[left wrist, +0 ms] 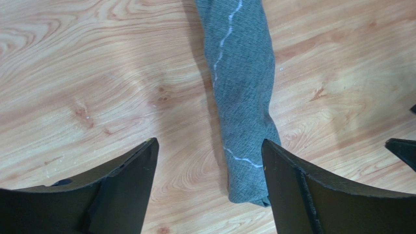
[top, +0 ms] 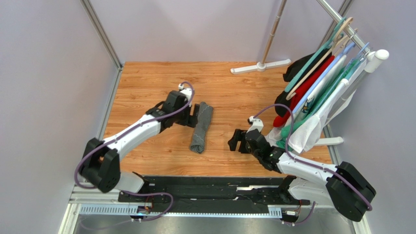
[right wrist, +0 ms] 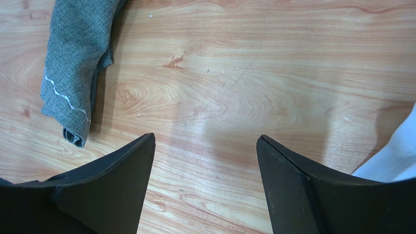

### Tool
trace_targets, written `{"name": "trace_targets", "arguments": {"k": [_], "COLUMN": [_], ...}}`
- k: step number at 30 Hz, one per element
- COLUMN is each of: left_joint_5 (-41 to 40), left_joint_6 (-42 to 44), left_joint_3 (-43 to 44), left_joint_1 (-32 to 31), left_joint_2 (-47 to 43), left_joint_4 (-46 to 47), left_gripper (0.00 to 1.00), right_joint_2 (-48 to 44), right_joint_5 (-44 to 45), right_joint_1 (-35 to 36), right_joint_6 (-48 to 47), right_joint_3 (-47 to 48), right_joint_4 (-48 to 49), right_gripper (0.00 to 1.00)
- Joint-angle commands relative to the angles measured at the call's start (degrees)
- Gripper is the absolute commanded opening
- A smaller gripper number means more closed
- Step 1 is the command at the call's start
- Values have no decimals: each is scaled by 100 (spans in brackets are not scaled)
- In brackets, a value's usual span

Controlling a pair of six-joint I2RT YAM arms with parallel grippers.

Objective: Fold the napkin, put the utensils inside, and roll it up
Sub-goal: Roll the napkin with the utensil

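The napkin (top: 201,127) lies rolled into a long dark grey tube on the wooden table (top: 146,83), a pale stitched line winding along it. The utensils are hidden from every view. My left gripper (top: 194,117) hangs open just left of the roll's far end. In the left wrist view the end of the napkin (left wrist: 241,87) lies between the spread fingers of my left gripper (left wrist: 210,144), close by the right one, with nothing pinched. My right gripper (top: 234,141) is open over bare wood to the roll's right. The right wrist view shows the napkin (right wrist: 73,63) well left of my right gripper (right wrist: 206,139).
A rack of hangers with red, black, teal and white garments (top: 317,92) stands at the right, just behind my right arm. A white cloth (right wrist: 390,161) hangs at the edge of the right wrist view. The rack's white foot (top: 261,67) rests at the table's back edge.
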Motion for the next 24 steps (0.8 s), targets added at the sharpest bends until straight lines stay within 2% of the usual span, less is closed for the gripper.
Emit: {"name": "trace_targets", "arguments": {"k": [1,3,4,5,8,24], "left_joint_5": [1005,1285,1340,1384,1472,1788], "left_joint_6": [-515,-578,-656,-692,-745,-824], "left_joint_3": [-1105,-1301,-1406,-1433,-1416,-1310], "left_joint_1": [443,532,576,603,647,656], "left_joint_2": [-677,-696,-617,-556,-292,394], "left_joint_4": [1804,2190,2297,2333,2570,2992], "left_gripper": [80,65,63,51,40,33], "right_joint_2": [146,260,287,339,454,1051], "right_joint_5": [134,134,134,143,178,196], "right_joint_1": [122,148,166,183,253,500], "right_joint_6": [-75,-75,-66,-75,-58,-13], "right_joint_3": [122,183,210,253,341,728], "right_joint_4": [275,284,293,284,258,371], "right_gripper": [80,80,80,80,80,78]}}
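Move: The rolled napkin lies lengthwise just to the right of my left hand: its middle is about 3 cm right, level fore and aft, and some 10 cm below. My right gripper waits about 14 cm right of the left hand, 8 cm nearer my base and 7 lower. From the right hand, the roll's middle is roughly 12 cm left, 8 ahead and 3 below, and the white cloth about 19 cm right and 3 ahead. I bring my left hand down about 5 cm over the left edge of the roll, first drifting slightly left, then some 3 cm back right, while its fingers narrow from wide open to about a third and tilt some 15 degrees to point more to the right. My right hand, still wide open, eases about 2.5 cm left and a little down towards the roll's near end. ##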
